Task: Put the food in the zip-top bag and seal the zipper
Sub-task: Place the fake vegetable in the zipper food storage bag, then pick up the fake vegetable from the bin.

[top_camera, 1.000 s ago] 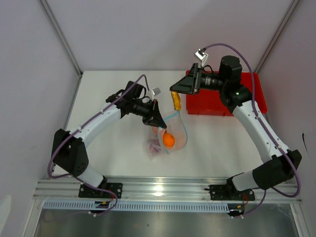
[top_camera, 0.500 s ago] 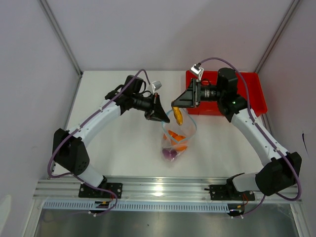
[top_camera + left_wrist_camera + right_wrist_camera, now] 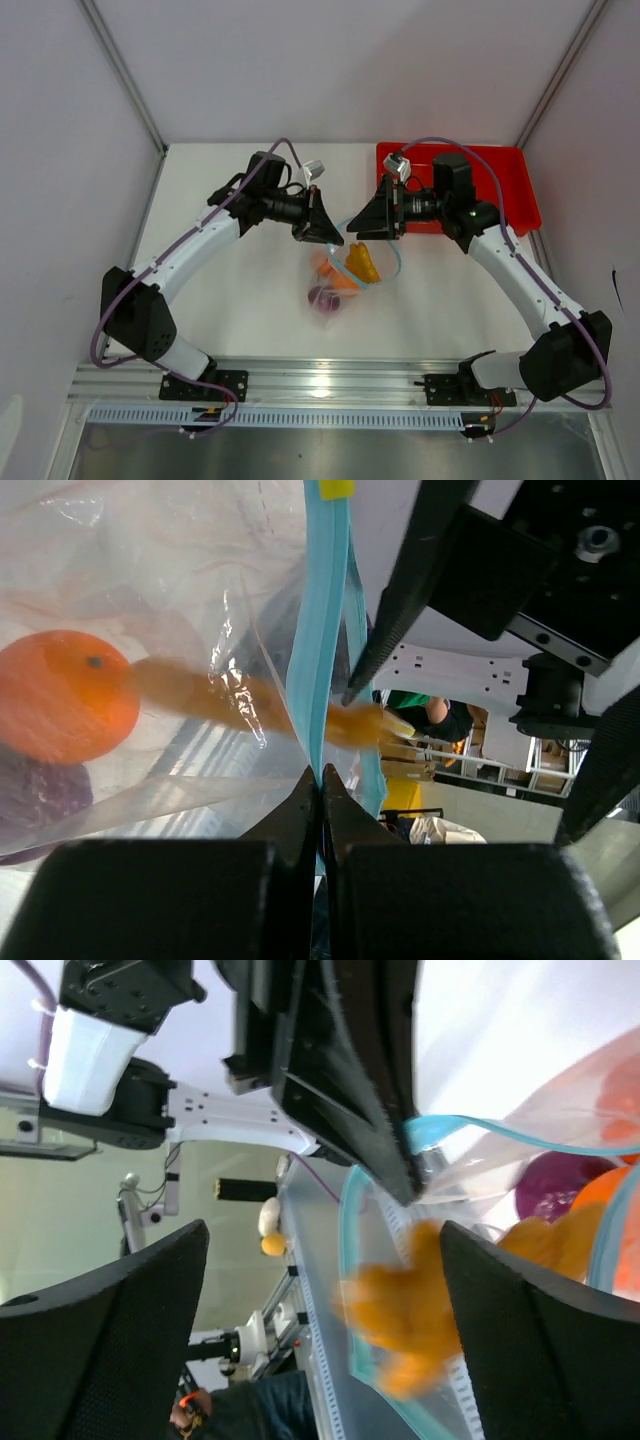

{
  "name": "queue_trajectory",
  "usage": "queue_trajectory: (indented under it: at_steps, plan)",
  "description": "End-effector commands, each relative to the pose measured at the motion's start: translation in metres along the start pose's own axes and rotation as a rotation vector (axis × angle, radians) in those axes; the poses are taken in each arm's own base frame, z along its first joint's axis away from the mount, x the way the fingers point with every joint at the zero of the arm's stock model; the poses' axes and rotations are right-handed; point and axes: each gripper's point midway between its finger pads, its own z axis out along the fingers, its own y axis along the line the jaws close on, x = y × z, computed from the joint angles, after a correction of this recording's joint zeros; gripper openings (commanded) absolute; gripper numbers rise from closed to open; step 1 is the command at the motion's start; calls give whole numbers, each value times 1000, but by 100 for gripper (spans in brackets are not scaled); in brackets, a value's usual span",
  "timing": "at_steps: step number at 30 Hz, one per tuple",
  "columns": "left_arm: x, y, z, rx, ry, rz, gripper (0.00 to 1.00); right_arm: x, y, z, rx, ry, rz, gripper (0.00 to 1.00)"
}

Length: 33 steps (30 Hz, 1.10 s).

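Note:
The clear zip-top bag (image 3: pixel 338 282) hangs from my left gripper (image 3: pixel 336 239), which is shut on the light blue zipper (image 3: pixel 318 680) at the mouth edge. Inside the bag lie an orange ball (image 3: pixel 62 710) and a purple round piece (image 3: pixel 322 297). My right gripper (image 3: pixel 357 229) stands open just above the bag's mouth. A yellow-orange food piece (image 3: pixel 408 1310) shows blurred, loose between the open fingers (image 3: pixel 535 1330), at the teal mouth rim (image 3: pixel 346 1260). From above, this piece (image 3: pixel 362 265) sits within the bag's opening.
The red tray (image 3: pixel 520 190) stands at the back right, behind my right arm. White walls with metal posts close in the table on three sides. An aluminium rail runs along the near edge by the arm bases.
My right gripper has opened and let go of the yellow-orange piece, which drops into the bag. Both grippers came closer together and the bag shifted a little left.

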Motion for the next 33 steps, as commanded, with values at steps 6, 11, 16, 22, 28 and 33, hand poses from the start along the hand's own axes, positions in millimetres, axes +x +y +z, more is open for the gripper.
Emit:
queue_trajectory:
  at_steps: [6, 11, 16, 22, 28, 33]
  plan:
    - [11, -22, -13, 100, -25, 57, 1, -16, 3, -8, 109, -84, -77, 100]
    - [19, -9, -13, 59, -17, 52, 1, -68, 12, -28, 187, -253, -138, 99]
    - [21, 2, -12, 20, -16, 72, 1, -150, 34, -73, 231, -458, -157, 99]
    - [10, 11, -18, -84, -52, 139, 1, -214, -53, -160, 625, -715, 17, 99]
    - [-6, 14, -29, -167, -107, 230, 1, -222, -171, -226, 1033, -700, 209, 99]
    - [-13, 29, -38, -222, -127, 299, 1, -199, -246, -249, 1299, -537, 270, 99]
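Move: The last pale vegetable, hidden just now beneath the right forearm, sits in the red tray's near right part, roughly 15 cm ahead of the open right hand, 36 cm to its right and 19 cm down; the tray's middle is about 26 cm ahead, 30 cm right, 20 cm down. The yellow vegetable, already let go, hangs some 10 cm under that hand and 3 cm back. From the left hand, the pale one is about 16 cm ahead, 38 cm right, 14 cm down. The open bag, with the yellow vegetable already released at its mouth, is left behind by the right hand, which pauses briefly, then sweeps about 28 cm forward and nearly as far right to the red tray, arching up and then down, fingers wide, while turning clockwise and tipping down. The left hand keeps its pinch on the blue zip rim, easing back and down, then forward and some 3 cm left. ##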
